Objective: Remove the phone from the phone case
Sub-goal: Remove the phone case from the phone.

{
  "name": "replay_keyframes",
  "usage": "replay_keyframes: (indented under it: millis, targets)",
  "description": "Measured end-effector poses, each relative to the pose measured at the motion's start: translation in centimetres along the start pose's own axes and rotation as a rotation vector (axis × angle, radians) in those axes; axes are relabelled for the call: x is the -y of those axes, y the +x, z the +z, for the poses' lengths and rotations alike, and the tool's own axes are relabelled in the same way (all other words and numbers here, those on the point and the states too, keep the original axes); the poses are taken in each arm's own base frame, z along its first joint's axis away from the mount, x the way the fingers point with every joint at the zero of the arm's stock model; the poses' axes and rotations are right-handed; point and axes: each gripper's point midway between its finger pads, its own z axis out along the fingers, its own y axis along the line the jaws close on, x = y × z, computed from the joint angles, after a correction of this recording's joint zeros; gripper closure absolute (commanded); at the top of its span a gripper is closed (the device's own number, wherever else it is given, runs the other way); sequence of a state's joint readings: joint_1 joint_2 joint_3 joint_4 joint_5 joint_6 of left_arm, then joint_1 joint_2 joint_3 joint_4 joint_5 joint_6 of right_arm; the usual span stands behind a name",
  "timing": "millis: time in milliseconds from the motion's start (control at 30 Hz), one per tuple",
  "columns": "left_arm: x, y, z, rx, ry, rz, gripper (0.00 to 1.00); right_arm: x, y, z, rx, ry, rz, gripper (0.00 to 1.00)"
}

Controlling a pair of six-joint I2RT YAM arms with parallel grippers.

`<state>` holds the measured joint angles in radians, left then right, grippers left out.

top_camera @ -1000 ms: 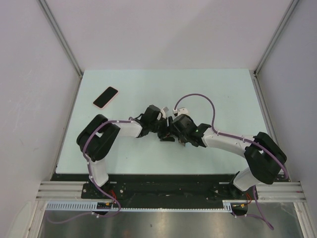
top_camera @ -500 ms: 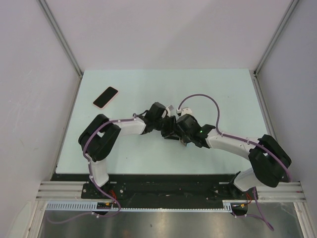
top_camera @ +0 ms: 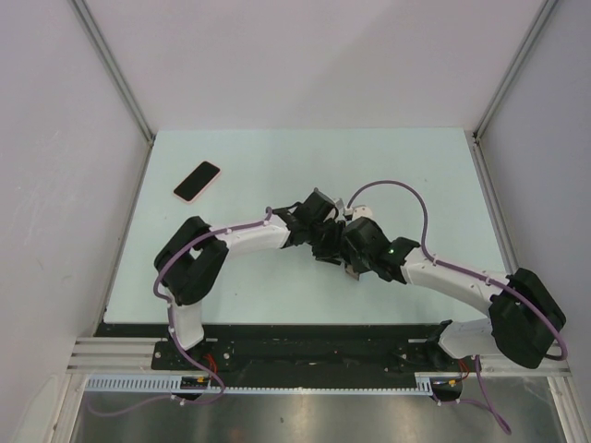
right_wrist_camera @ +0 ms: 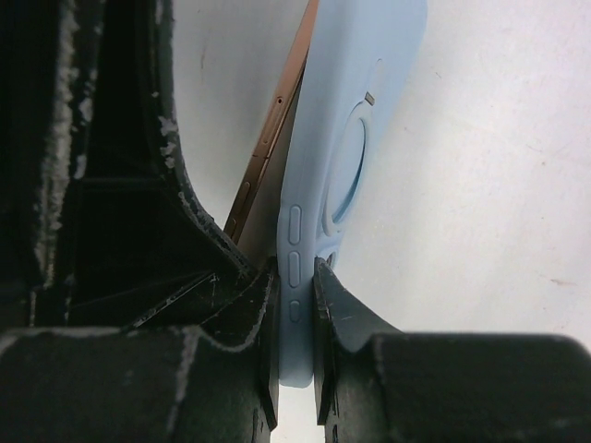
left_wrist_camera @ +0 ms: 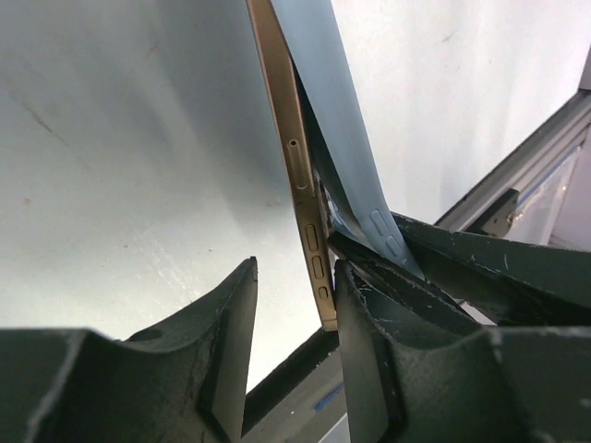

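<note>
A gold phone (left_wrist_camera: 288, 157) stands on edge, partly peeled away from its light-blue phone case (left_wrist_camera: 323, 92) at the near end. My left gripper (left_wrist_camera: 295, 277) is open around the phone's lower edge. The phone rests against the right finger (left_wrist_camera: 365, 351), and a gap stays between it and the left finger (left_wrist_camera: 226, 351). My right gripper (right_wrist_camera: 295, 268) is shut on the button edge of the case (right_wrist_camera: 369, 92), with the phone's gold rim (right_wrist_camera: 261, 148) just left of it. In the top view the left gripper (top_camera: 323, 231) and right gripper (top_camera: 343, 247) meet mid-table and hide phone and case.
A second phone with a pink rim (top_camera: 197, 181) lies flat at the table's far left. The pale table (top_camera: 397, 175) is bounded by white walls and metal rails. A purple cable (top_camera: 397, 189) loops above the right arm.
Both arms have shifted right and slightly nearer, carrying phone and case along. The left jaws have narrowed around the phone's edge. The right grip on the case is unchanged.
</note>
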<state>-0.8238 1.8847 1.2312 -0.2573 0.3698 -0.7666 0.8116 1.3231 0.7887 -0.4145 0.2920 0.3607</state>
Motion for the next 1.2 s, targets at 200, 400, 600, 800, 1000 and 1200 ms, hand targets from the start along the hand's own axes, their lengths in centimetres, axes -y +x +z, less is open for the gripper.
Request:
replay_keyframes:
  millis: [200, 400, 600, 800, 1000, 1200]
  targets:
    - [-0.3, 0.0, 0.0, 0.006, -0.043, 0.006, 0.59, -0.3, 0.2, 0.3, 0.008, -0.022, 0.051, 1.00]
    - [-0.3, 0.4, 0.3, 0.025, -0.083, 0.023, 0.63, -0.4, 0.6, 0.5, 0.017, -0.039, 0.078, 1.00]
    - [-0.1, 0.4, 0.5, 0.039, -0.096, 0.029, 0.66, -0.3, 0.6, 0.4, 0.026, -0.044, 0.100, 1.00]
    - [0.6, 0.5, 0.8, 0.038, -0.076, 0.020, 0.94, -0.2, 0.6, 0.3, 0.035, -0.046, 0.113, 1.00]
    - [1.1, 0.1, 1.0, 0.053, -0.064, 0.004, 1.00, 0.4, 0.7, 0.2, 0.039, -0.034, 0.150, 1.00]
    - [1.9, 0.0, 1.3, 0.069, -0.042, 0.021, 1.00, 1.5, 1.0, -0.2, 0.029, -0.007, 0.158, 1.00]
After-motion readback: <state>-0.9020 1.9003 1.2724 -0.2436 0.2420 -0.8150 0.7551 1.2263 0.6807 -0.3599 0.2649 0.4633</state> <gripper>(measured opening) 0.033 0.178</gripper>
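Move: The left hand's open fingers already straddle the phone's near edge; the phone's middle is about 5 cm ahead of that hand, 2 cm to its right and roughly 1 cm above. The case lies just to the phone's right, about 5 cm ahead and 4 cm right of the left hand. From the right hand, already pinching the case's near edge, the case's middle is some 5 cm ahead, 1 cm left and 1 cm up, and the phone about 5 cm ahead and 2 cm left. The left fingers close from nearly half open and pinch the phone's side edge near its close end, one finger on the case side; that hand first sinks barely half a centimetre, then shifts about 2 cm right, towards the case. The right hand keeps its pinch on the case, dips slightly while its left side rises a little, then draws about 1.5 cm right and turns slightly clockwise. ##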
